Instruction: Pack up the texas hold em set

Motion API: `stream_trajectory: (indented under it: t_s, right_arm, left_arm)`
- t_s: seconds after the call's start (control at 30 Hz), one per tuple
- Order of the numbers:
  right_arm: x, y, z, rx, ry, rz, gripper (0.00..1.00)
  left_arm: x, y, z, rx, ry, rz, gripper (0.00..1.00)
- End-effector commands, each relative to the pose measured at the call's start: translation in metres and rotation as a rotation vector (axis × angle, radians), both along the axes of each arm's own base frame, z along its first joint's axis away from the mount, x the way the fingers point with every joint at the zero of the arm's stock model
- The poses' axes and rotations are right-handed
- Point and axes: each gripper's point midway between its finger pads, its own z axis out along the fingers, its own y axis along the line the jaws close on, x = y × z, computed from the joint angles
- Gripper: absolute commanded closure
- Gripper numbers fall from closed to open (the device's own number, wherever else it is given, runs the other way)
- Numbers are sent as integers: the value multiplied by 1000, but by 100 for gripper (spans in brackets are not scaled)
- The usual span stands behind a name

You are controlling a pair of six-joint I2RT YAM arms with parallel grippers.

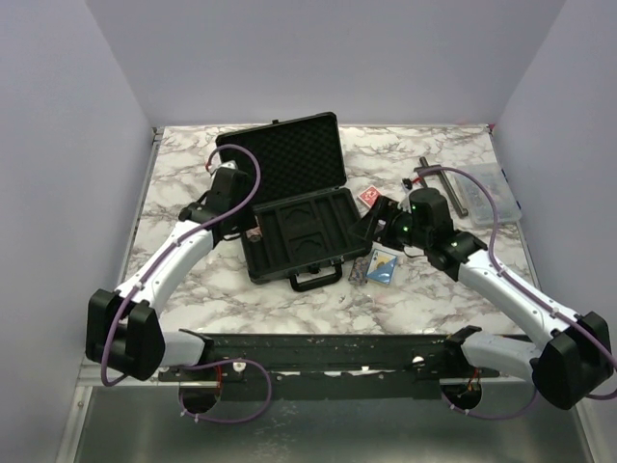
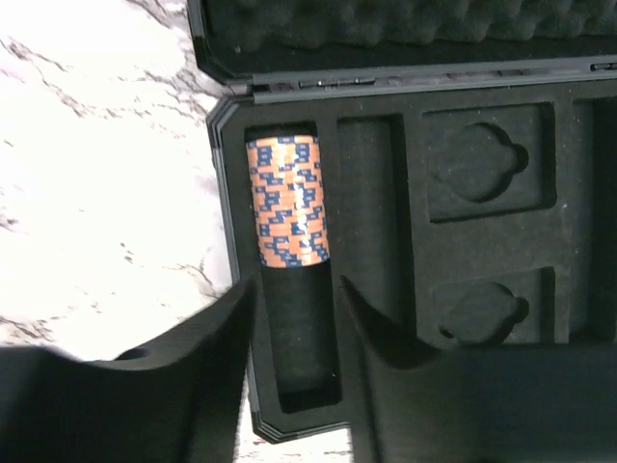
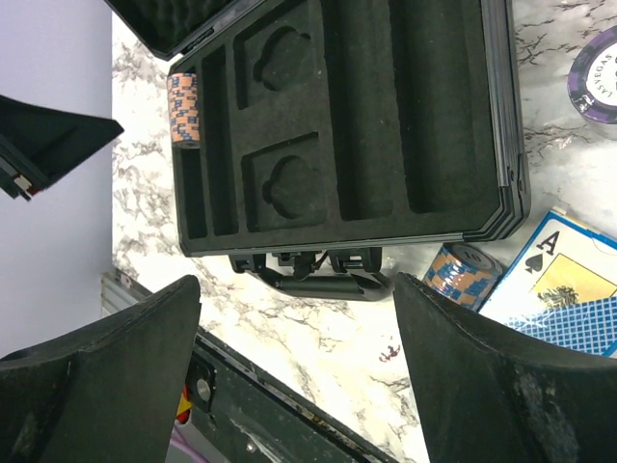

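The black case (image 1: 253, 253) lies open mid-table, its foam lid (image 1: 284, 156) raised at the back and its handle (image 1: 316, 281) toward me. An orange-and-blue chip stack (image 2: 287, 203) lies in the tray's leftmost slot. My left gripper (image 2: 294, 318) is closing over the bare near part of that slot, holding nothing. My right gripper (image 3: 297, 289) stands wide open above the case's right edge. Another orange-and-blue chip stack (image 3: 466, 275) and the blue deck (image 3: 569, 289) lie right of the case. The red deck (image 1: 369, 197) lies further back.
A purple chip stack (image 3: 600, 77) sits near the case's right side. A clear plastic box (image 1: 487, 193) and a dark T-shaped tool (image 1: 445, 183) rest at the back right. A black rail (image 1: 328, 347) runs along the near table edge.
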Motion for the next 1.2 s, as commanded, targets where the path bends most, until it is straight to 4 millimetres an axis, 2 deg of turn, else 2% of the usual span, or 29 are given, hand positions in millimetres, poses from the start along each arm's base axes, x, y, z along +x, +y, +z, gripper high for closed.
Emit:
stream_trajectory:
  t_s: [0.0,0.17,0.27,0.47,0.7,1.17]
  right_arm:
    - [1,11,12,35,-24,44,16]
    - [-1,11,10,37,-16,48,16]
    - [-3,9,9,33,-18,44,16]
    - [-7,4,7,21,-20,36,16]
    - [-7,0,7,0,-31,25,16]
    - [-8,-4,5,-19,-32,20,16]
  left_arm:
    - [-18,-3,-16,-2,37,-3,69]
    - [-26,-13,-35,-4,94,-28,87]
    - [-27,-19,-44,-4,117,-35,92]
    - [-20,-20,-56,20,142,-23,93]
    - [-5,-13,-62,88,140,-4,93]
    - [16,-12,-61,141,119,4,91]
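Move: The orange-and-blue chip stack already lies in the poker case's leftmost slot. Its middle is about 7 cm below my left hand, 2 cm ahead and 1 cm to the right. The empty chip slot is some 4 cm right of the stack and 2 cm nearer me; the far card recess is about 10 cm right of the stack and 2 cm farther out. From my right hand the stack is roughly 7 cm ahead, 25 cm left and 11 cm down. I shut my empty left fingers while drawing back about 2.5 cm, then sink some 7 cm and slightly right, tipping the fingers about 10 degrees steeper, into the slot just behind the chip stack's near end. From there I ease forward nearly 2 cm, bringing the closed tips against that end to push the stack towards the hinge. ##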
